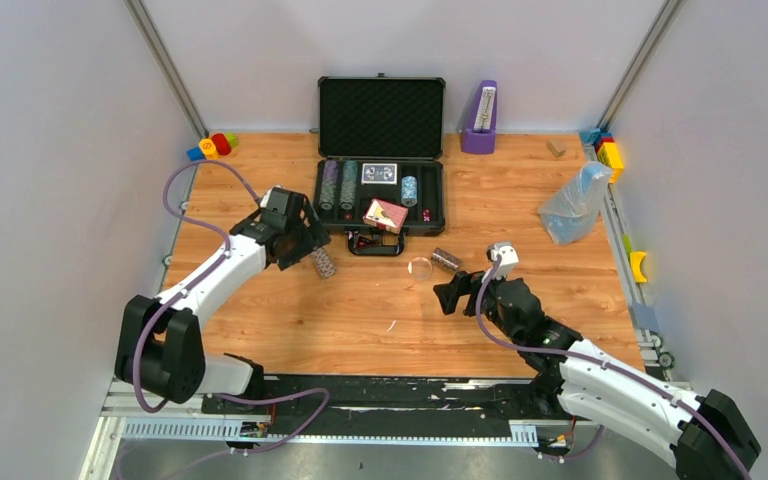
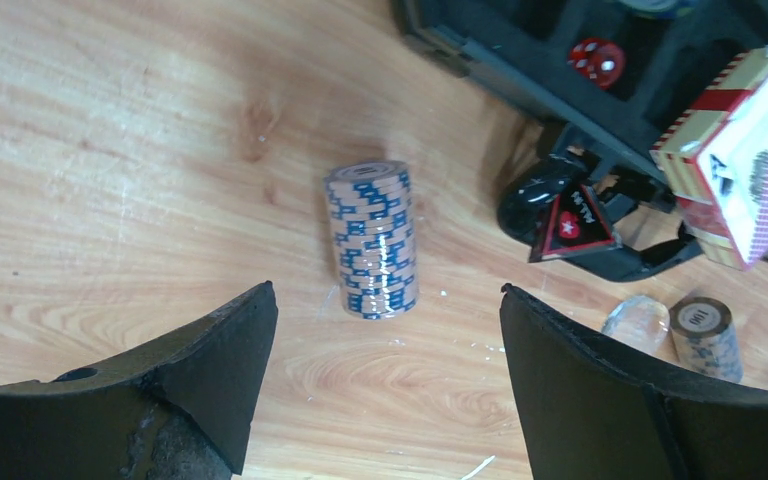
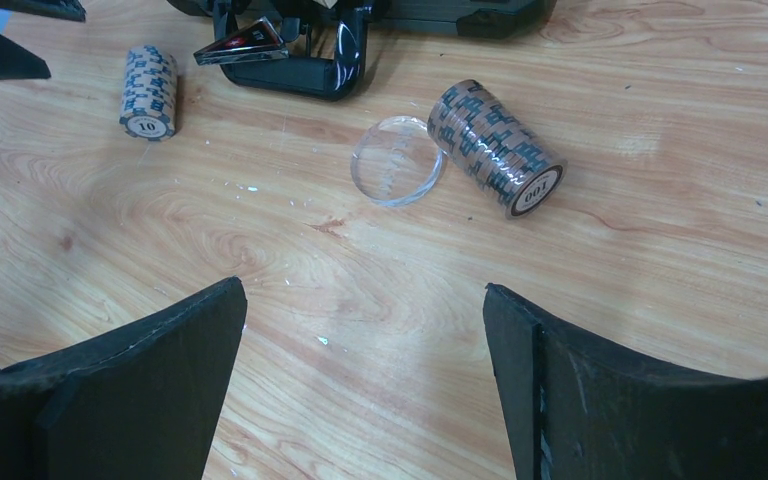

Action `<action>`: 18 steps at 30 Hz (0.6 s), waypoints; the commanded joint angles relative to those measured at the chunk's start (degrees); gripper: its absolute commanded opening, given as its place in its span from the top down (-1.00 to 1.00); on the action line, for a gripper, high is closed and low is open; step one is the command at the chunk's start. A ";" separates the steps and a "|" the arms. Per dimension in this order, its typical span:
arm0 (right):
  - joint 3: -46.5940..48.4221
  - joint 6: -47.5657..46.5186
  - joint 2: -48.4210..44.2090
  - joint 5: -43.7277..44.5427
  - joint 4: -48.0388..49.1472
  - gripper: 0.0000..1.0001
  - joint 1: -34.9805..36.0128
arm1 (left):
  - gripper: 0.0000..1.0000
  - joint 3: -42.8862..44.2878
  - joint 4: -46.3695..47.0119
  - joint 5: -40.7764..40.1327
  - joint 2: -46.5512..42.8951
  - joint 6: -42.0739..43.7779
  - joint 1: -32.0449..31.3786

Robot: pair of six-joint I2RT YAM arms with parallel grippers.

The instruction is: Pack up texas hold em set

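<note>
The black briefcase (image 1: 434,210) lies open at the back of the table, its foam-lined lid (image 1: 381,118) upright. Inside are chip stacks (image 1: 338,185) and a blue card deck (image 1: 379,173). A red card deck (image 1: 385,215) (image 2: 745,150) leans on the front rim above the handle (image 2: 600,240). One tan-and-blue chip stack (image 1: 323,263) (image 2: 372,240) lies on its side on the wood, just ahead of my open, empty left gripper (image 1: 305,247) (image 2: 385,290). A second chip roll (image 1: 446,260) (image 3: 495,145) lies beside a clear round disc (image 3: 398,160), beyond my open, empty right gripper (image 1: 450,295) (image 3: 362,288).
A purple metronome (image 1: 479,118) stands right of the lid. A clear plastic bag (image 1: 575,200) lies at the right. Coloured blocks sit in the back left corner (image 1: 212,147) and along the right rail (image 1: 610,152). Red dice (image 2: 597,62) sit in the case.
</note>
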 commanded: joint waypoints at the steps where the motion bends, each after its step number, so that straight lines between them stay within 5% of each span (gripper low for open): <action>1: -0.17 0.54 -1.07 -0.47 0.90 -0.80 -0.08 | -0.76 -2.22 0.19 -1.99 0.10 -7.91 0.26; 18: -0.07 0.65 -0.64 -0.36 0.86 -0.80 -0.08 | -0.30 -0.54 3.43 -0.86 13.29 -8.33 -0.06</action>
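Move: The grey chip stack lying on the table is nearly under the left hand, about 2 cm to its right, level with it fore and aft, and some 9 cm below. The case handle is roughly 4 cm ahead and 15 cm right of this hand. The card box is about 10 cm ahead and 17 cm right, and the clear disc 1 cm back and 24 cm right. From the idle right hand, the stack is about 10 cm ahead, 28 cm left and 8 cm lower. Down almost straight, by close to 7 cm, the left hand sinks over the loose chip stack, easing off at the end. On the way the wrist tips about 10 degrees further towards pointing down and turns slightly counter-clockwise. The open fingers draw part way together from either side of the stack, still wider than the stack; a grip has not begun. ##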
